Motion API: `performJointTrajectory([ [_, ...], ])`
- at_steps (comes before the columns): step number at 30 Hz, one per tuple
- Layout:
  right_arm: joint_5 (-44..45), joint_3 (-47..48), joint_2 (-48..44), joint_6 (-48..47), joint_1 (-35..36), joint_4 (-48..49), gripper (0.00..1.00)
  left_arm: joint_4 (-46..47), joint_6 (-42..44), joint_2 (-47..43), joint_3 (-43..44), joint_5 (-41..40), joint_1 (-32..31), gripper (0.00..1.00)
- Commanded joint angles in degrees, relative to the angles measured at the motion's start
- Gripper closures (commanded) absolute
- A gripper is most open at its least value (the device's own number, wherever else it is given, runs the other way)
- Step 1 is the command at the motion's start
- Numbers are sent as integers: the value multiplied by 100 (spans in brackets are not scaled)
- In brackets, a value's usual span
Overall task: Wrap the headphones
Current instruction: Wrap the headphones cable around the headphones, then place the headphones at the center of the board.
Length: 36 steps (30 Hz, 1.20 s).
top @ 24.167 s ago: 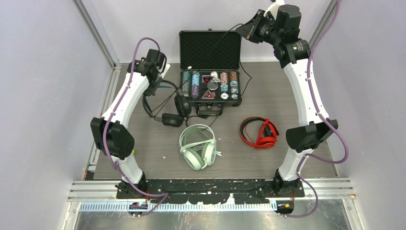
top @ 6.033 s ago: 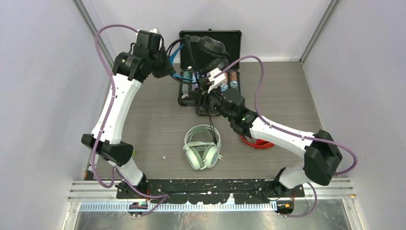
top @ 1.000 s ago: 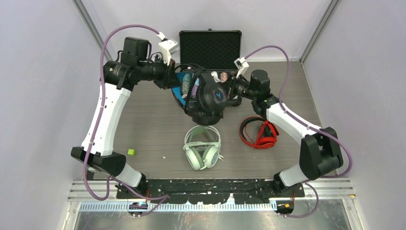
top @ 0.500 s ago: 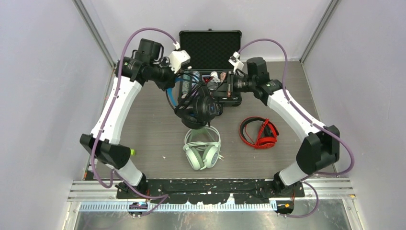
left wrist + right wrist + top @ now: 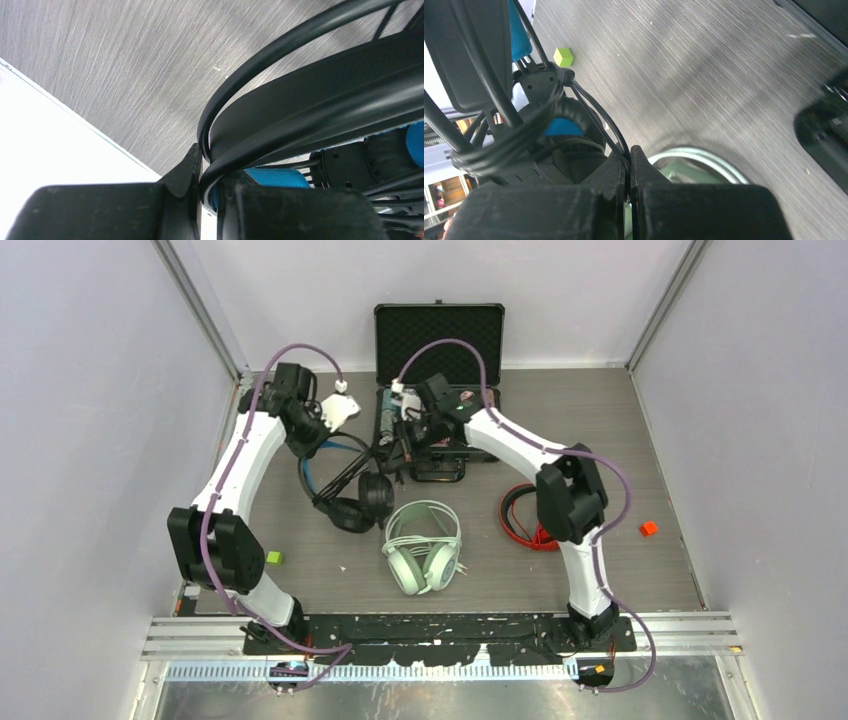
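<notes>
The black headphones (image 5: 352, 498) with the blue-lined headband (image 5: 310, 95) hang low over the table, left of centre, with their black cable (image 5: 599, 117) looped around the cups. My left gripper (image 5: 318, 443) is shut on the headband, which sits pinched between the jaws (image 5: 207, 170). My right gripper (image 5: 404, 436) is shut on a strand of the black cable (image 5: 629, 156) just right of the cups. The mint-green headphones (image 5: 425, 545) lie flat in the middle with their white cable. The red headphones (image 5: 522, 515) lie to the right, partly hidden behind my right arm.
An open black case (image 5: 440, 340) with poker chips stands at the back centre, right behind my right gripper. A small green cube (image 5: 273, 557) lies near the left arm's base, and a small red cube (image 5: 649, 528) lies at the right.
Both arms came down and to the left, lowering the black headphones from mid-air over the case toward the table. The right arm folded in, its gripper now at the front left corner of the case.
</notes>
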Motion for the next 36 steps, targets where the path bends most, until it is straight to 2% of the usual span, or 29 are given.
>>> performJointTrajectory([
  [1,633,657,275,-232,-160,460,99,-555,1759,-290,-710,-1412,376,100],
  [5,799,795,634,-253,65,854,100,-426,2295,-150,-872,-1373,432,100],
  [8,898,808,807,-265,179,1211,99,80,2662,-123,-1094,-1418,568,100],
  [15,1108,62,872,-440,276,2614,100,359,2797,227,-1308,-1862,687,100],
  [29,1394,744,1617,-122,346,2297,100,422,2460,1255,-1019,-1905,1107,100],
  [31,1344,739,1676,-54,346,2376,98,460,2504,1305,-1057,-1848,1102,94],
  [34,1337,746,1736,52,349,2419,95,545,2553,1227,-1107,-1628,1065,66],
  [36,1351,712,1723,78,367,2424,95,605,2529,1181,-1108,-1553,1009,59],
])
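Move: The left hand already holds the black headphones by the headband; their landing spot on the bare table lies about 14 cm below this hand and 5 cm back, neither left nor right, with the green headphones some 17 cm back and 22 cm to its right. From the right hand, which holds the cable, the black headphones hang about 11 cm left, 5 cm back and 5 cm lower; the green headphones are 16 cm back and 6 cm right, the case handle 4 cm ahead and 9 cm right. The left hand lowers the black headphones about 11 cm while carrying them some 8 cm left and a little forward, away from the green headphones, tilting its left side up by about 15 degrees, and right at the end its fingers start to open around the headband. The right hand travels with it, down and left in nearly equal measure with a slight drift forward, keeping the cable pinched in shut fingers beside the wrapped headphones. ##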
